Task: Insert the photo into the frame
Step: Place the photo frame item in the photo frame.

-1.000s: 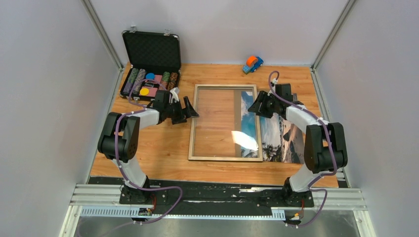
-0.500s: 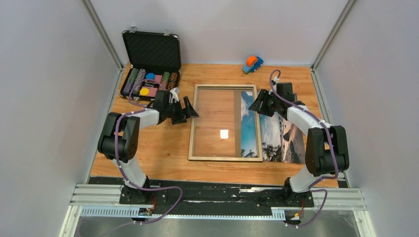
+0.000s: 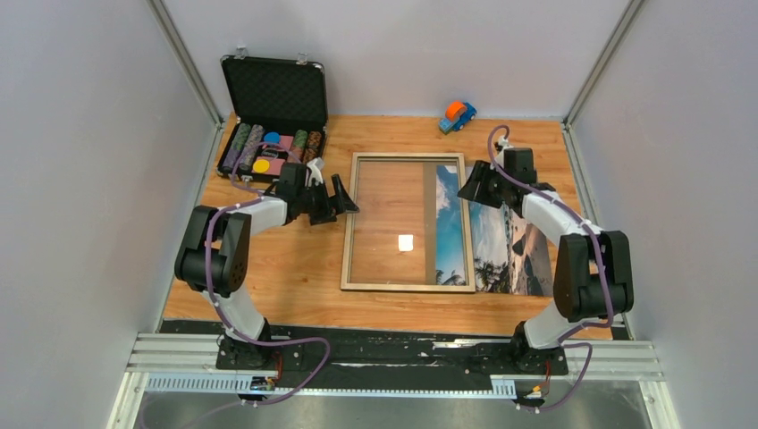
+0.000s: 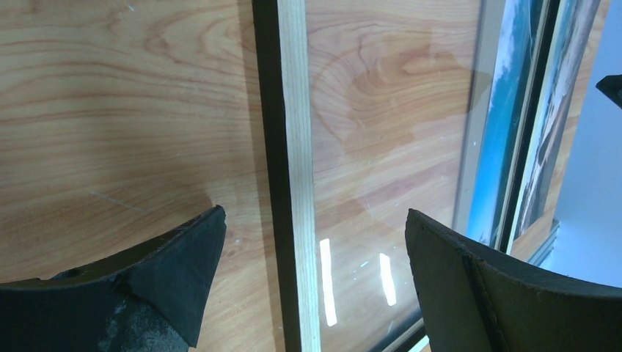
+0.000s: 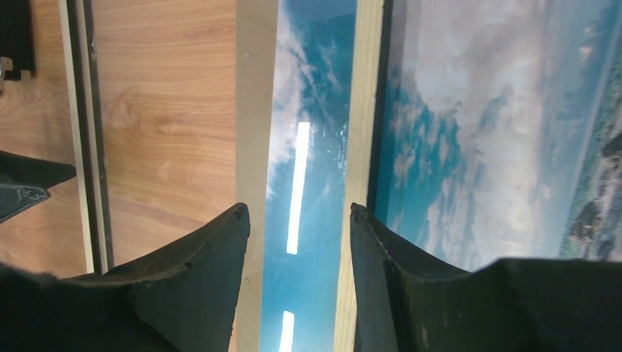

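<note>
The frame [image 3: 349, 223] lies flat mid-table, a pale wood rim around clear glass. The photo [image 3: 514, 241], a blue-sky beach print, lies flat with its left strip under the frame's right side and the rest out to the right. My left gripper [image 3: 345, 198] is open, low at the frame's left rail [image 4: 293, 147], one finger on each side of it and touching nothing. My right gripper [image 3: 468, 188] is open above the frame's right rail [image 5: 363, 110] near the far corner. The photo [image 5: 477, 132] shows under the glass between its fingers and beyond the rail.
An open black chip case [image 3: 273, 107] stands at the back left corner. A small toy car [image 3: 457, 114] sits at the back edge. Grey walls close in the wooden table [image 3: 268, 259] on three sides.
The right gripper has drawn slightly back and to the right. The bright reflection on the glass shrank and shifted left. The left arm has stayed still.
</note>
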You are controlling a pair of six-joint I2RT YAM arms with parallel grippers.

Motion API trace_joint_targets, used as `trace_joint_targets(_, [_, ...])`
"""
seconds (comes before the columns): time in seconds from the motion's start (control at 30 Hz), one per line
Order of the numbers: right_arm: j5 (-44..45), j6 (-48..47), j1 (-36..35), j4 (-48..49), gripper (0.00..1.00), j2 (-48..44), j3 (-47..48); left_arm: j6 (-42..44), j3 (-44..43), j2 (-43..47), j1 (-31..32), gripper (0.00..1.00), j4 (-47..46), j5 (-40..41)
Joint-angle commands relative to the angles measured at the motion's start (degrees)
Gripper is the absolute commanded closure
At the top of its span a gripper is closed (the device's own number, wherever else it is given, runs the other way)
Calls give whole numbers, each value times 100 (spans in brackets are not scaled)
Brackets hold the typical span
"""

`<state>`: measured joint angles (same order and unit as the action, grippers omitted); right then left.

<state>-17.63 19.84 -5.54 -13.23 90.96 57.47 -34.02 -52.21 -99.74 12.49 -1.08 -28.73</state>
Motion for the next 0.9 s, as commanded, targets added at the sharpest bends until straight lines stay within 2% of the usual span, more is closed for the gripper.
trace_joint_targets(0.0, [242, -368, 378, 67, 48, -302, 186, 243, -164, 388, -27, 0, 67, 134])
trace_joint_targets(0.5, [-278, -1160, 2246, -371, 48, -623, -11, 652, -581, 682, -15, 0, 650, 260])
trace_joint_targets(0.87, [-499, -1533, 2763, -593, 48, 40, 249, 630, -681, 689, 77, 0, 664, 157])
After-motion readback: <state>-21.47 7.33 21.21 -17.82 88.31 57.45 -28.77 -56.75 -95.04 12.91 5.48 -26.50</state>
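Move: The photo lies partly under the frame; its middle is about 8 cm to the right of my right hand, 9 cm back and 8 cm below, with its free right edge some 13 cm farther right still. The frame's middle is about 15 cm left and 7 cm back. The toy car sits roughly 22 cm ahead and 3 cm left. From my left hand, the photo's middle is about 40 cm right, 5 cm back and 4 cm below. I sweep my right hand nearly level to the right, some 18 cm, from above the frame's right rail across the photo towards its free right edge, turning about 15 degrees clockwise and slowing at the end, with the fingers still half open and touching nothing. Meanwhile my left hand, wide open, rises about 4 cm away from the frame's left rail. ##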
